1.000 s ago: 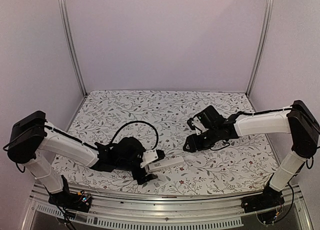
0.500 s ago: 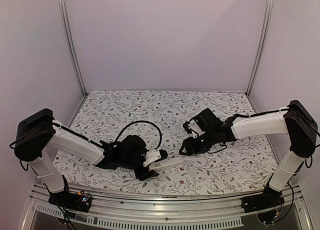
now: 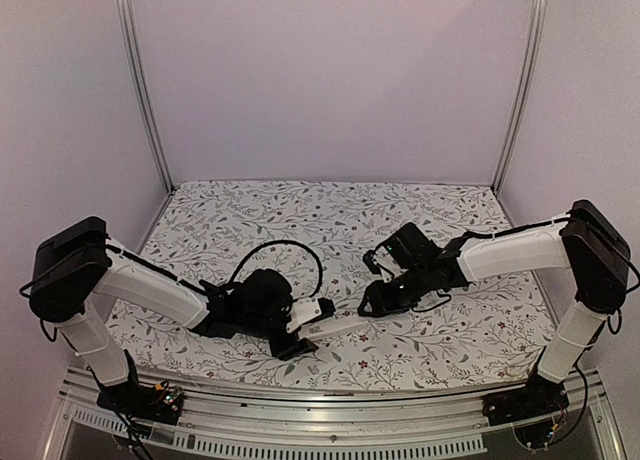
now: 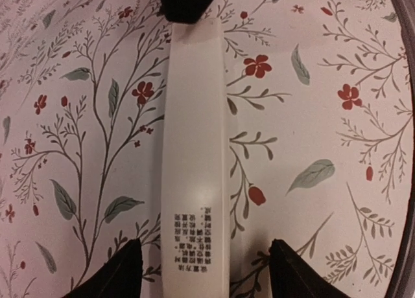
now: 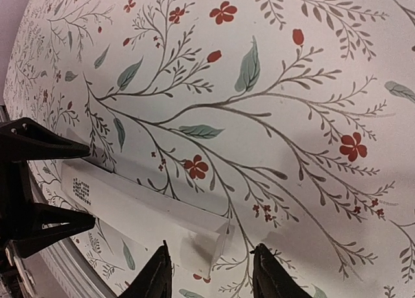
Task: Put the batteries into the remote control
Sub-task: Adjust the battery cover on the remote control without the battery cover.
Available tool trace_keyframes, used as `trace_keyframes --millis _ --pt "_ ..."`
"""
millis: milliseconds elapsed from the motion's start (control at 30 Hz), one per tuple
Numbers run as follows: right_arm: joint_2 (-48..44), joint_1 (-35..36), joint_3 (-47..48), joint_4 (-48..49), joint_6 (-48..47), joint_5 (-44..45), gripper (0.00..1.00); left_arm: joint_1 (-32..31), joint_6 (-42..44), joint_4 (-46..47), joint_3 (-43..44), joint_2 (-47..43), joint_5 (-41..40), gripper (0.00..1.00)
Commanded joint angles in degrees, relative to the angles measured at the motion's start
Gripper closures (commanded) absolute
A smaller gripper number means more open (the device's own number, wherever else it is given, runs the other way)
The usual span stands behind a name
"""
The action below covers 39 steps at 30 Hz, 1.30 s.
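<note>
The remote control point(image 3: 338, 327) is a slim white bar lying flat on the floral cloth near the front edge. My left gripper point(image 3: 299, 341) straddles its left end. In the left wrist view the remote control point(image 4: 194, 142) runs between the two black fingertips point(image 4: 117, 275) with a small gap on each side, so my left gripper point(image 4: 204, 275) is open. My right gripper point(image 3: 371, 302) hovers at the bar's right end. In the right wrist view the end of the remote control point(image 5: 194, 233) lies just ahead of my open right gripper point(image 5: 211, 275). The batteries are out of view.
A floral cloth point(image 3: 330, 220) covers the table. A metal rail point(image 3: 300, 415) runs along the near edge, close to the remote. Frame posts point(image 3: 140, 90) stand at the back corners. A black cable loop point(image 3: 290, 250) arches over the left wrist.
My left gripper has narrowed around the remote's left end and settled lower. My right arm has moved left and down to the remote's right end, its jaws narrowing.
</note>
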Motion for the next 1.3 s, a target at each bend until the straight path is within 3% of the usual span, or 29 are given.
trace_keyframes --millis 0,233,500,700,1100,1267 --pt "1.68 0.5 -0.45 0.2 0.53 -0.42 0.59 0.78 -0.74 1.39 0.03 -3.43 2.06 0.3" --pt "2.55 0.86 -0.1 0.2 0.62 0.02 0.61 1.65 -2.12 4.59 -1.79 -8.86 2.7 0.27" --pt "3.36 0.93 -0.09 0.09 0.36 0.49 0.62 2.2 -2.96 -0.1 2.34 -2.16 -11.91 0.31" --pt "3.67 0.95 -0.14 -0.07 0.19 0.27 0.63 1.8 -3.8 -0.48 2.2 -1.31 -8.61 0.32" --pt "2.44 0.99 4.65 -3.33 -4.93 1.31 0.62 2.2 -4.23 1.1 -1.32 -11.71 -1.12 0.33" --pt "-2.03 1.02 6.53 -0.61 -15.73 1.83 0.49 3.52 -8.13 1.72 -2.93 -17.39 -4.0 0.29"
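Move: The remote control lies slantwise between the grippers. The left one straddles its left part: the remote's middle is about 5 cm to the right, 1 cm ahead and 1 cm lower, and its right end some 12 cm right and 3 cm ahead. From the right gripper the middle lies roughly 8 cm left, 3 cm back and 3 cm below; the right end is 1 cm left, 1 cm back, also 3 cm down. Lift the left gripper off the remote's left part by about 6 cm, carry it 4 cm forward and dip back down by roughly as much as 4 cm, then raise it well clear, easing slightly back, fingers staying open and tilting flatter. Meanwhile sink the right gripper 1.5 cm over the right end, hold it there, and finally rise 2 cm, easing forward and left. ##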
